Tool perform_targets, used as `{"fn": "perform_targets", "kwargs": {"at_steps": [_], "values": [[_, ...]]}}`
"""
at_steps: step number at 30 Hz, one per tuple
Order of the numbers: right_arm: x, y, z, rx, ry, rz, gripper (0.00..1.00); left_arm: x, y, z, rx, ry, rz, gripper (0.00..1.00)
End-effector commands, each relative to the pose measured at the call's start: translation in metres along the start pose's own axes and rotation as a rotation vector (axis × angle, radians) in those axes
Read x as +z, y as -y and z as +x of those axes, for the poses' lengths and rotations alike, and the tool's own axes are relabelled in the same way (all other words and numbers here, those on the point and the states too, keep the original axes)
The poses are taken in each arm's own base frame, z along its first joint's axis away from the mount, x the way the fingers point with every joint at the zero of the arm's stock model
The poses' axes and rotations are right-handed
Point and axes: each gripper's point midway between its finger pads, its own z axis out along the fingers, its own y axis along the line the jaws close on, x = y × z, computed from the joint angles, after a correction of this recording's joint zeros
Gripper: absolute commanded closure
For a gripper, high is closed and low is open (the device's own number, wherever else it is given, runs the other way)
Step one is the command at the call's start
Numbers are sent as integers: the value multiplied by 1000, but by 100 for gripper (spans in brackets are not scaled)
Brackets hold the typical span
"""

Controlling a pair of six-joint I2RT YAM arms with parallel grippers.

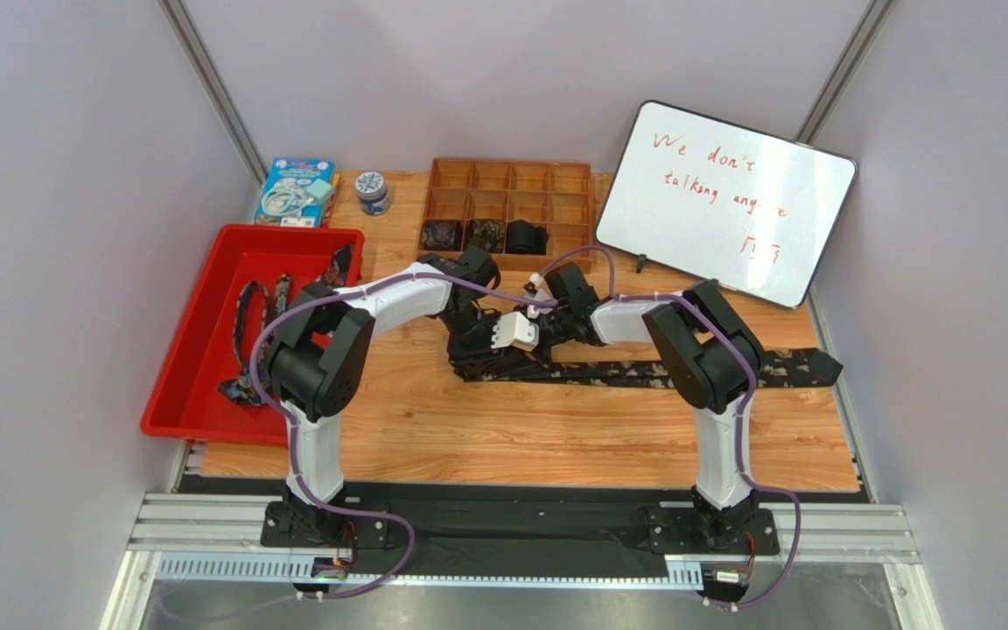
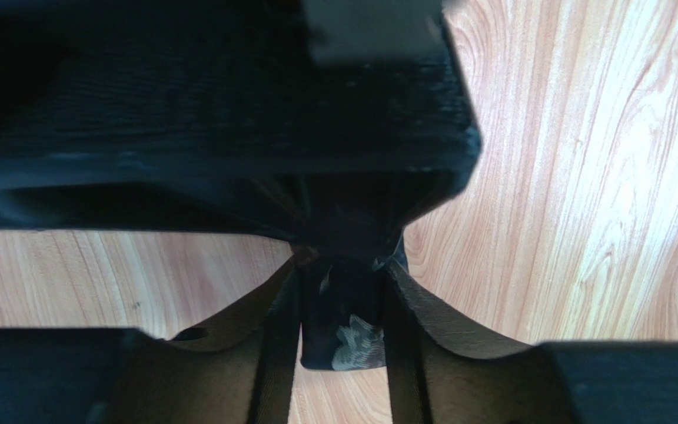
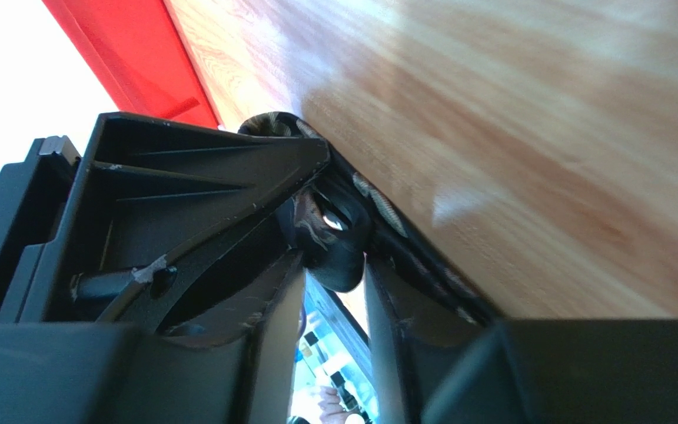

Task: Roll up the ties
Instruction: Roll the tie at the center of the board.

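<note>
One dark speckled tie point(image 1: 654, 374) lies stretched across the wooden table, from the middle to the right edge. Its left end is bunched up where my two grippers meet. My left gripper point(image 1: 480, 331) is shut on that end; in the left wrist view a fold of the tie point(image 2: 351, 340) sits pinched between the fingers point(image 2: 281, 353) of the left gripper point(image 2: 344, 278). My right gripper point(image 1: 523, 331) faces it from the right. In the right wrist view the right gripper point(image 3: 335, 263) is shut on a dark rounded fold, and the tie point(image 3: 385, 210) runs off along the table.
A red tray point(image 1: 181, 394) at the left holds more loose ties point(image 1: 249, 322). A wooden compartment box point(image 1: 509, 177) at the back holds three small coils point(image 1: 483, 236). A whiteboard point(image 1: 726, 197) leans at the back right. A blue box point(image 1: 295, 190) and a small jar point(image 1: 371, 192) stand at the back left.
</note>
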Motion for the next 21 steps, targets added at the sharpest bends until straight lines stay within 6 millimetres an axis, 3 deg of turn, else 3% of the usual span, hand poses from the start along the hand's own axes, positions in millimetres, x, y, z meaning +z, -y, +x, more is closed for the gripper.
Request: {"fn": "perform_targets", "kwargs": {"at_steps": [1,6,12,21], "values": [[2,-14,-6,-63,8,-25,81,7,-3,6,-10,-31,-5,54],[3,0,-5,-45,10,3,100,-6,-3,2,-5,27,-40,34],[2,4,-5,-39,14,1,100,-23,-3,-7,44,66,-93,21],[1,-6,-10,-54,19,-38,100,4,-4,-1,71,-38,-96,18]]}}
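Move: The tie's folded end sits right at my hands: about level with my left hand point and 1 cm below it, its fold between those half-open fingers, and about 1 cm left of my right hand point and 1 cm lower. From my right hand, the middle of the flat rest of the tie lies some 25 cm to the right, 2 cm back and 3 cm down. The wooden organizer's middle is about 25 cm ahead of that hand, straight out. I keep my right hand nearly still, pointing left and down, and snap its fingers shut from about a third open, pinching the small loop at the tie's folded end. As they close, I spread my left fingers off the two edges of the tie to wide open; that hand stays low over the fold, easing about 1 cm left and partly back again while barely lifting. ##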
